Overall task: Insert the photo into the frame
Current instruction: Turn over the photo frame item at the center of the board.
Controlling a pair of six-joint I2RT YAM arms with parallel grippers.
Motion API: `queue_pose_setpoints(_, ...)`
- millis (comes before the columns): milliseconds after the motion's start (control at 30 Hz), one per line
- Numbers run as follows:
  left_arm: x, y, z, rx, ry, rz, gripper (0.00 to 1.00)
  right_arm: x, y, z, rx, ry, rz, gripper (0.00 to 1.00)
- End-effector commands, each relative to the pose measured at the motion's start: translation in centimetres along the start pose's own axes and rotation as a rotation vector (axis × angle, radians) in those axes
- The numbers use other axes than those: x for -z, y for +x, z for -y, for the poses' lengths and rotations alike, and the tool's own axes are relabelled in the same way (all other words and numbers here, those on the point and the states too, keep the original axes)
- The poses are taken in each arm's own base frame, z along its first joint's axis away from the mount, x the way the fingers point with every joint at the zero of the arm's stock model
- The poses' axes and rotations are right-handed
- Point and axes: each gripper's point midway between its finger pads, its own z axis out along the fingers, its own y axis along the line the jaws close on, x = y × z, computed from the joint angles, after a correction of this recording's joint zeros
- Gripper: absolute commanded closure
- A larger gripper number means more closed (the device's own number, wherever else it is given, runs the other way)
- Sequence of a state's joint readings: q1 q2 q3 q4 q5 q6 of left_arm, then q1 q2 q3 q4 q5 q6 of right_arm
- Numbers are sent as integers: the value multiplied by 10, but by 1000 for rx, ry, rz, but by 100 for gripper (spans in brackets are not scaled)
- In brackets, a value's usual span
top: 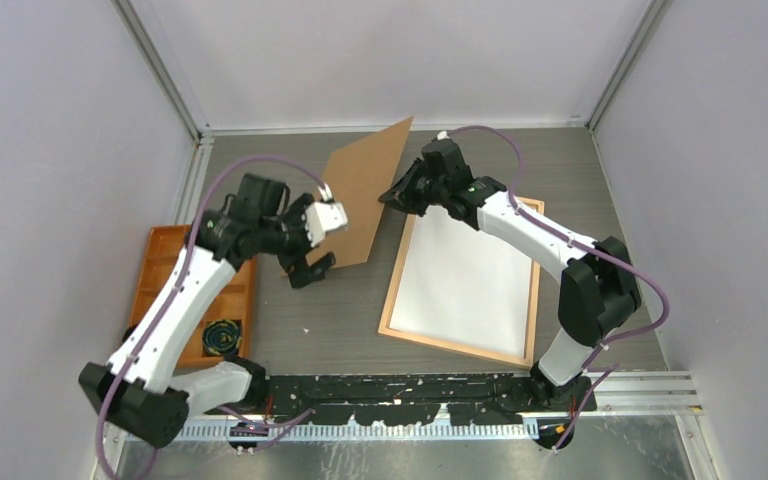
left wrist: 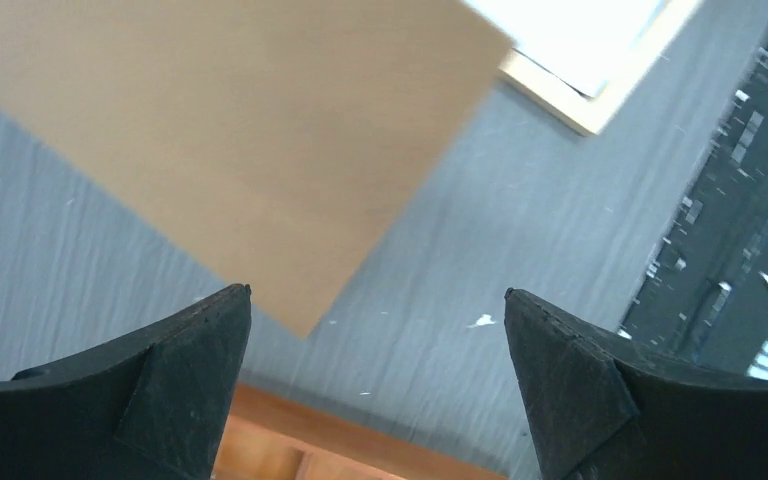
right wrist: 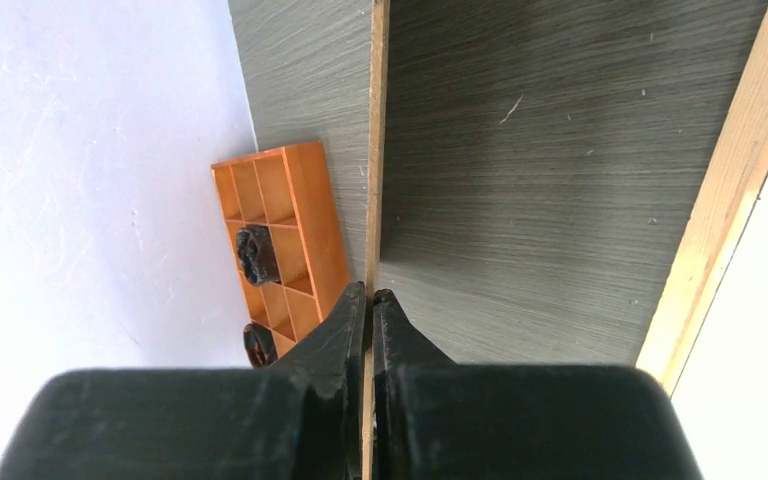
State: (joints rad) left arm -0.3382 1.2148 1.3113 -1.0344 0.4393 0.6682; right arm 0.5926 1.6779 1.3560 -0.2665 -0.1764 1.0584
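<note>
The frame (top: 455, 346), thin light-orange wood, lies flat at right of centre. A white sheet (top: 465, 275) fills it, the photo with its plain back up; no print shows. My right gripper (top: 392, 195) is shut on the edge of the brown backing board (top: 365, 190) and holds it tilted above the table left of the frame. In the right wrist view the board's edge (right wrist: 378, 150) runs between the closed fingers. My left gripper (top: 310, 270) is open and empty over the board's near left part.
An orange compartment tray (top: 160, 265) with dark small parts sits at the left table edge, close to the left arm. It also shows in the right wrist view (right wrist: 290, 230). A black strip (top: 410, 395) runs along the near edge. Walls close off the left, right and back.
</note>
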Motion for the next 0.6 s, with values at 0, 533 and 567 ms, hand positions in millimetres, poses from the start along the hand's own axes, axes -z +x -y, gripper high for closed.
queue_pose_setpoints(0, -8, 3, 26, -68, -40, 46, 0, 12, -22, -56, -19, -141, 89, 99)
queue_pose_setpoints(533, -23, -55, 11, -367, -581, 273, 6, 33, -16, -87, -98, -114, 148, 99)
queue_pose_setpoints(567, -26, -52, 11, -359, -577, 263, 8, 34, -16, -89, -97, -117, 148, 99)
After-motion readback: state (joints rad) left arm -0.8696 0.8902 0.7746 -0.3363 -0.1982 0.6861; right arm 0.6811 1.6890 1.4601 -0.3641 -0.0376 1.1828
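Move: The brown board, already pinched near its raised right edge by the right hand, has its middle some 14 cm ahead of the open left hand, 5 cm to its right and 11 cm below. From the right hand that middle is about 7 cm left, 3 cm ahead and 9 cm down. The wooden frame with the white sheet lies about 26 cm right of the left hand, 4 cm ahead and 20 cm below; the orange tray sits 28 cm to its left, level with it and 19 cm down. Back and down first, the empty left hand swings about 6 cm clear of the board's near end, then returns forward and a little up while working 5 cm to the right; its wrist tips up over 30 degrees until the wide-open fingers point forward-right at that end. The right hand keeps its pinch and carries the raised edge slightly up and left. ##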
